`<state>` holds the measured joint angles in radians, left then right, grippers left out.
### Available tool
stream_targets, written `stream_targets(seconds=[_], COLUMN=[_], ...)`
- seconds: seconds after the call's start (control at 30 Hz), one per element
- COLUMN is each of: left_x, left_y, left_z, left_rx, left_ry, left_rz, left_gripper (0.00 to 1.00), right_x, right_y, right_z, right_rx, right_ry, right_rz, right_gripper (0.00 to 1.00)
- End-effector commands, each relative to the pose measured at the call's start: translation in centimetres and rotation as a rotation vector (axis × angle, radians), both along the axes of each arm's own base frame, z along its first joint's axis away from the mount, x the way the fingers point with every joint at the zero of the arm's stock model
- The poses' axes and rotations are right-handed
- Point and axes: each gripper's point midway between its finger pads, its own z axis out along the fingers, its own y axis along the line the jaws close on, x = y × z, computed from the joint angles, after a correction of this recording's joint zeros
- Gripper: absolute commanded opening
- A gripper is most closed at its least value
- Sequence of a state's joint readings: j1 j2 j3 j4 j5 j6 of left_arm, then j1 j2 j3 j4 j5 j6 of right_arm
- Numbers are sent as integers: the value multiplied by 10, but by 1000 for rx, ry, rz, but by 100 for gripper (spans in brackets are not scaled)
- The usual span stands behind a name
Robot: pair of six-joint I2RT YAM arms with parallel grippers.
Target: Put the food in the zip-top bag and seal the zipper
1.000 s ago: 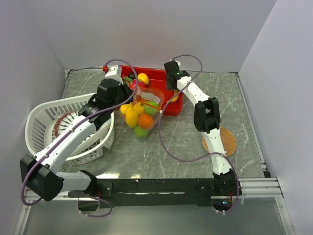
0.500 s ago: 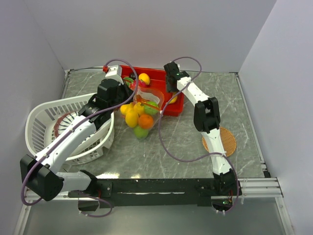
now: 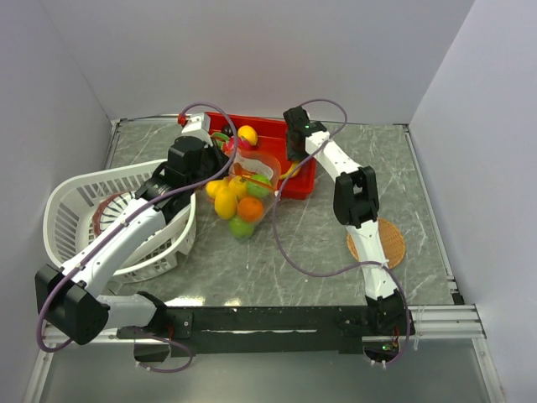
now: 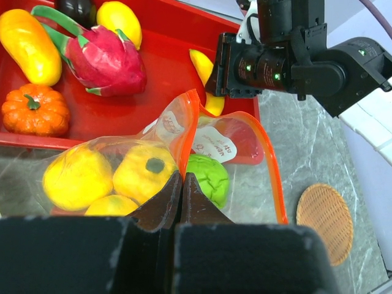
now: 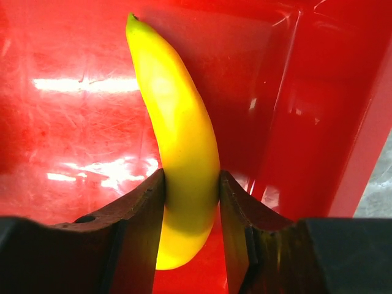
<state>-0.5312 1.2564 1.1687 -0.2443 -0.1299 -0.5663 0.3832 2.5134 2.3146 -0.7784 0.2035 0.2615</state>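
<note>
The clear zip-top bag point(image 3: 243, 201) lies in front of the red tray point(image 3: 277, 128), mouth held open toward it. It holds yellow lemons point(image 4: 76, 177), a green lime point(image 4: 208, 177) and an orange point(image 3: 250, 207). My left gripper point(image 4: 182, 184) is shut on the bag's orange zipper point(image 4: 269, 165) strip at the near rim. In the tray's right end lies a yellow banana point(image 5: 177, 141). My right gripper point(image 5: 191, 180) reaches down into the tray, both fingers pressed against the banana's sides. From the left wrist view, the right gripper point(image 4: 236, 67) stands over the banana point(image 4: 202, 64).
The tray also holds a pink dragon fruit point(image 4: 107, 55), a small orange pumpkin point(image 4: 33, 109), a yellow mango point(image 4: 27, 46) and a lemon point(image 4: 119, 18). A white slatted basket point(image 3: 75, 197) stands at the left. A woven coaster point(image 3: 377, 242) lies at the right.
My right gripper has dipped slightly lower into the tray and its jaws have closed in on the banana. The left gripper and bag have not moved.
</note>
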Motion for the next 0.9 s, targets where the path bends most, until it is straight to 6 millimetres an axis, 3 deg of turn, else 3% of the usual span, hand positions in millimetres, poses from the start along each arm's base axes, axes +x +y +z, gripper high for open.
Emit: stream_targets(seconds=[0.0, 0.07, 0.1, 0.17, 0.2, 0.37, 0.4, 0.47, 0.5, 0.57, 0.63, 0.7, 0.73, 0.8, 0.83, 0.87], left_x=[0, -2, -2, -3, -3, -4, -4, -5, -4, -4, -4, -4, -3, -3, -3, -4], left_y=[-7, -9, -10, -11, -11, -12, -12, -12, -11, -11, -11, -10, -10, -10, -10, -11], left_z=[23, 25, 25, 24, 26, 29, 29, 30, 31, 32, 34, 36, 36, 37, 38, 40], left_rx=[-61, -68, -70, -64, -66, -61, -59, -54, -55, -53, -53, -51, -48, -48, -47, -52], left_ry=[-59, -60, -61, -58, -61, -66, -67, -66, -69, -70, -75, -76, -76, -78, -78, -82], left_rz=[-31, -45, -50, -59, -60, -73, -74, -74, -72, -70, -69, -66, -65, -66, -69, -75], left_gripper=[1, 1, 1, 1, 1, 1, 1, 1, 1, 1, 1, 1, 1, 1, 1, 1], right_x=[12, 13, 12, 13, 10, 2, -3, -11, -22, -40, -56, -73, -79, -97, -102, -109], right_y=[3, 2, -1, -4, -5, -21, -25, -29, -32, -28, -13, -7, -3, 12, 13, 9], right_z=[92, 114, 139, 160, 183, 237, 252, 262, 283, 302, 301, 318, 306, 324, 310, 320], right_rx=[101, 116, 130, 133, 142, 116, 119, 106, 115, 111, 106, 106, 87, 122, 100, 90], right_ry=[-167, -219, -264, -319, -362, -477, -501, -518, -555, -593, -590, -638, -622, -676, -662, -692], right_rz=[-12, -12, -15, -18, -20, -50, -56, -72, -75, -78, -55, -43, -30, 28, 41, 40], right_gripper=[25, 21, 20, 19, 18, 17, 15, 13, 13, 13, 13, 12, 12, 12, 12, 12])
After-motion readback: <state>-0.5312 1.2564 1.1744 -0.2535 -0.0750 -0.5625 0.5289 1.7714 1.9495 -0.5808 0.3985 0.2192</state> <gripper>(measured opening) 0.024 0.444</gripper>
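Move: The right hand already pinches the yellow banana low in the red tray; the mouth of the zip-top bag, where it is being taken, lies about 16 cm back, 11 cm to the left and 20 cm above. At about the right hand's own height, the dragon fruit is some 14 cm left and 6 cm ahead, the lemon 12 cm left and 10 cm ahead, and the tray's right wall 5 cm right, level with it. From the left hand, the mouth lies about 6 cm right, neither ahead nor back, and 3 cm lower. Keeping its pinch around the banana, the right hand pulls it up and out of the tray, slow for an instant and then fast, nearly straight up for about 25 cm before curving back some 9 cm as the last few centimetres of rise are made, which brings it closer to the bag's mouth but higher. On the way the wrist tips the fingers up from their steep downward slant by roughly 30 degrees, while the left hand keeps the edge of the bag's mouth pinched and stays almost in place. ##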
